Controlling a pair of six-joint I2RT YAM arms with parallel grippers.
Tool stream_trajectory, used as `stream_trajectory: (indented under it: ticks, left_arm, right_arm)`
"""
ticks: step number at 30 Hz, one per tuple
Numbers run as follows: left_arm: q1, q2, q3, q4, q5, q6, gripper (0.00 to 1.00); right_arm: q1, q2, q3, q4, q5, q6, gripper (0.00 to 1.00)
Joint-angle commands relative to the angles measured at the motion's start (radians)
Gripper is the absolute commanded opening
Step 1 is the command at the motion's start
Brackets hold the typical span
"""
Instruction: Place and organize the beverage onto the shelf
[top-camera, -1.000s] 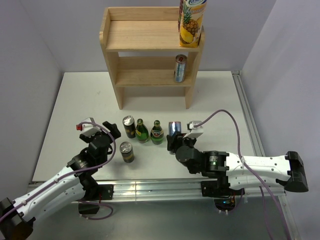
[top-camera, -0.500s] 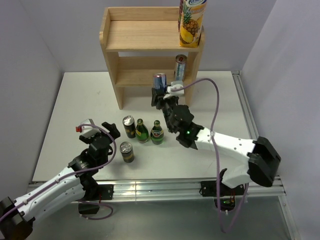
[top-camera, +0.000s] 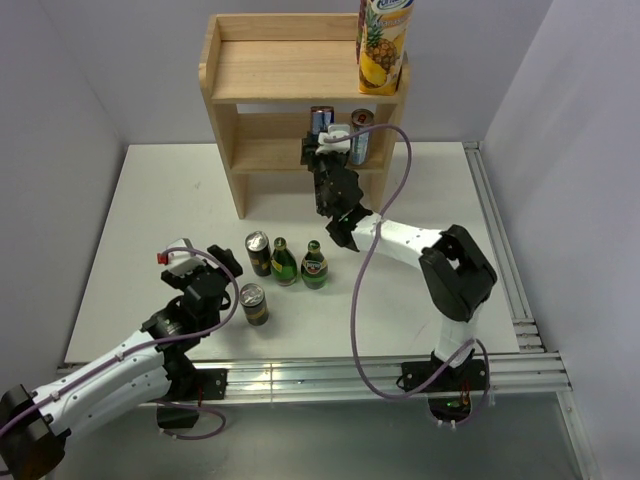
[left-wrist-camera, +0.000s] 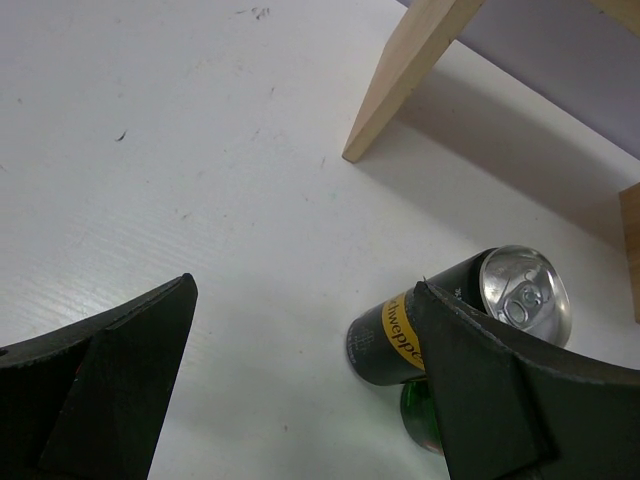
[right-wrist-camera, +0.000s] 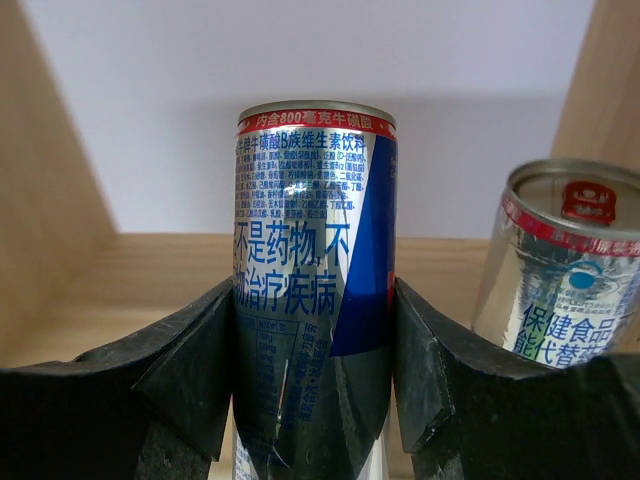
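Observation:
The light wooden shelf (top-camera: 300, 70) stands at the back of the table. My right gripper (top-camera: 323, 148) is shut on a blue and silver can (top-camera: 321, 121), upright at the shelf's lower tier. In the right wrist view that can (right-wrist-camera: 315, 250) sits between both fingers (right-wrist-camera: 205, 360), above the lower board (right-wrist-camera: 130, 270). A second silver can (top-camera: 360, 137) stands just to its right (right-wrist-camera: 560, 265). My left gripper (top-camera: 212, 262) is open over bare table, just left of a black can (top-camera: 258, 253) that also shows in the left wrist view (left-wrist-camera: 470, 310).
A pineapple juice carton (top-camera: 383, 48) stands on the shelf's top board at the right. Two green bottles (top-camera: 284, 264) (top-camera: 315, 265) stand in a row beside the black can. Another dark can (top-camera: 253, 303) stands nearer the front. A shelf leg (left-wrist-camera: 410, 70) is ahead of the left gripper.
The right arm has carried the blue and silver can from the front of the table up and back to the shelf's lower tier. The left arm has barely moved.

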Motion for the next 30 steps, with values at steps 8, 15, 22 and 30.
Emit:
stream_trajectory:
  ticks: [8,15,22,30]
  left_arm:
    - [-0.015,0.012,0.008,0.031,-0.045,-0.022,0.97]
    - [-0.030,0.042,0.023,0.024,-0.064,-0.025,0.97]
    - [-0.049,0.031,0.022,0.017,-0.082,-0.031,0.97]
    - [-0.055,0.026,0.022,0.008,-0.085,-0.038,0.97]
  right_arm:
    - [-0.042,0.152,0.128,0.307,0.012,-0.075,0.00]
    - [-0.053,0.219,0.222,0.315,-0.011,-0.107,0.00]
    - [-0.068,0.305,0.305,0.307,-0.048,-0.149,0.00]
    - [-0.082,0.344,0.209,0.338,-0.045,-0.121,0.00]
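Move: My right hand holds the blue-and-silver can upright at the shelf's middle level. The open spot on the middle board is about 7 cm ahead, 1 cm left and some 9 cm below. The can already shelved is roughly 8 cm to my right and 1 cm ahead, its middle 2 cm lower; the shelf's right panel is about 14 cm right and 5 cm ahead. From my left hand the spot is some 27 cm ahead, 21 cm right and 10 cm up. I push the held can deeper into the bay with my right hand, about 7 cm forward and a touch left, past the shelved can on its left side. I dip some 3 cm, ease most of that back up midway, then sink again towards the middle board, tipping the fingers up a few degrees more and keeping my grip. ##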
